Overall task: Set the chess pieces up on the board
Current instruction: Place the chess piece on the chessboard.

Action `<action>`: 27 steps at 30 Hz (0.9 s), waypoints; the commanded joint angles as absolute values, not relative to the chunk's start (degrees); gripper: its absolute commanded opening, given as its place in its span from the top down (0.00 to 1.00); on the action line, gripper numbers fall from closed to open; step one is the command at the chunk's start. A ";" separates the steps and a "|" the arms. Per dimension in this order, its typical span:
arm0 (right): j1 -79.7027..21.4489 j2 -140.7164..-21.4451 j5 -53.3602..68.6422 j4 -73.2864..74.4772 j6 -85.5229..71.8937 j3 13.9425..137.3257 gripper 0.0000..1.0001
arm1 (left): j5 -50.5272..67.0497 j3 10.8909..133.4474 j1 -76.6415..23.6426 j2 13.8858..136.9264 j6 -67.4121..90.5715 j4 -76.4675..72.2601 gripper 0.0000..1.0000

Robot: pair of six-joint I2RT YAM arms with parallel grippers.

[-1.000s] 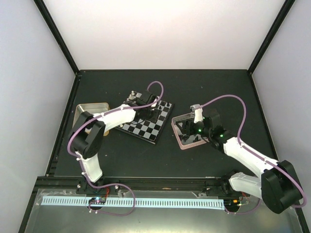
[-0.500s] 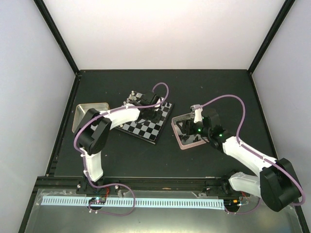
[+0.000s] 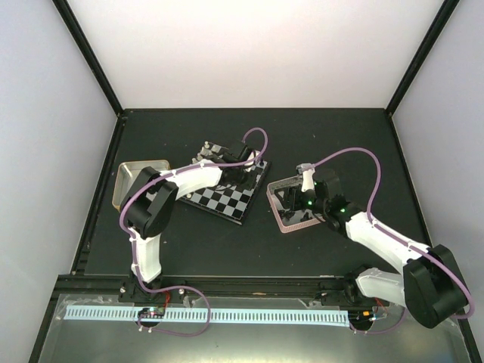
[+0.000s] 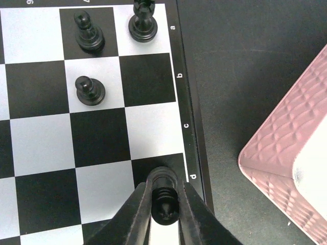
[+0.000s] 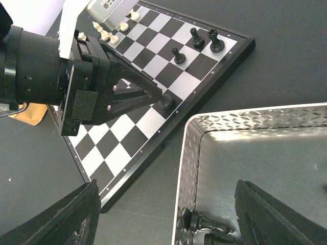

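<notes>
The board (image 4: pixel 97 138) has black and silvery checks. My left gripper (image 4: pixel 164 186) is shut on a black chess piece (image 4: pixel 165 204) that stands on the dark edge square by the letter d. Three more black pieces (image 4: pixel 89 91) stand on the squares beyond it. In the top view the left gripper (image 3: pixel 253 161) hangs over the board's (image 3: pixel 227 198) right edge. My right gripper (image 5: pixel 167 189) is open with nothing between its fingers, above the near corner of the pinkish-rimmed tin (image 5: pixel 186 168). Two black pieces (image 5: pixel 207 223) lie on their sides in that tin.
Pale pieces (image 5: pixel 110 33) stand along the board's far side. A gold-rimmed tin (image 3: pixel 132 178) sits left of the board. The pink-rimmed tin (image 3: pixel 299 219) lies close to the board's right edge. Dark tabletop surrounds everything.
My left gripper has carried the black piece toward the board's right edge. The right arm has hardly moved.
</notes>
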State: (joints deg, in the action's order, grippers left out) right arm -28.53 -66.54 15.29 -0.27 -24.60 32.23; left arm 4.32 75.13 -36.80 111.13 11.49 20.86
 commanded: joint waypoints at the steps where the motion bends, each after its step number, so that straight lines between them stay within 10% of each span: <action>1: -28.65 -66.75 14.17 -0.88 -25.05 32.61 0.28 | 5.11 77.91 -37.18 112.13 10.64 22.28 0.83; 27: -28.65 -64.80 7.12 2.01 -28.70 32.93 0.28 | 7.64 80.12 -36.41 107.95 13.42 23.37 0.50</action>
State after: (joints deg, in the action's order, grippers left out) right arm -28.53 -65.73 12.71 0.10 -26.39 32.23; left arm 7.94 77.87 -36.80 111.37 12.19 22.70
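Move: The black chess piece is in my left fingertips, its base already on the d8 square right beneath them, its middle some 2 cm below. From that hand the rook on a8 is about 6 cm ahead and 3 cm right, the b7 pawn 5 cm straight ahead, and the pink tray's middle 6 cm back and 13 cm right. From my right hand the piece lies about 8 cm ahead, 11 cm left and 9 cm lower. I open my left fingers to about half their range and let go of the chess piece on d8, keeping the hand almost still at first. Then, still opening, I ease off it to the right, towards the tray side, and up, a little over 1 cm each way. ##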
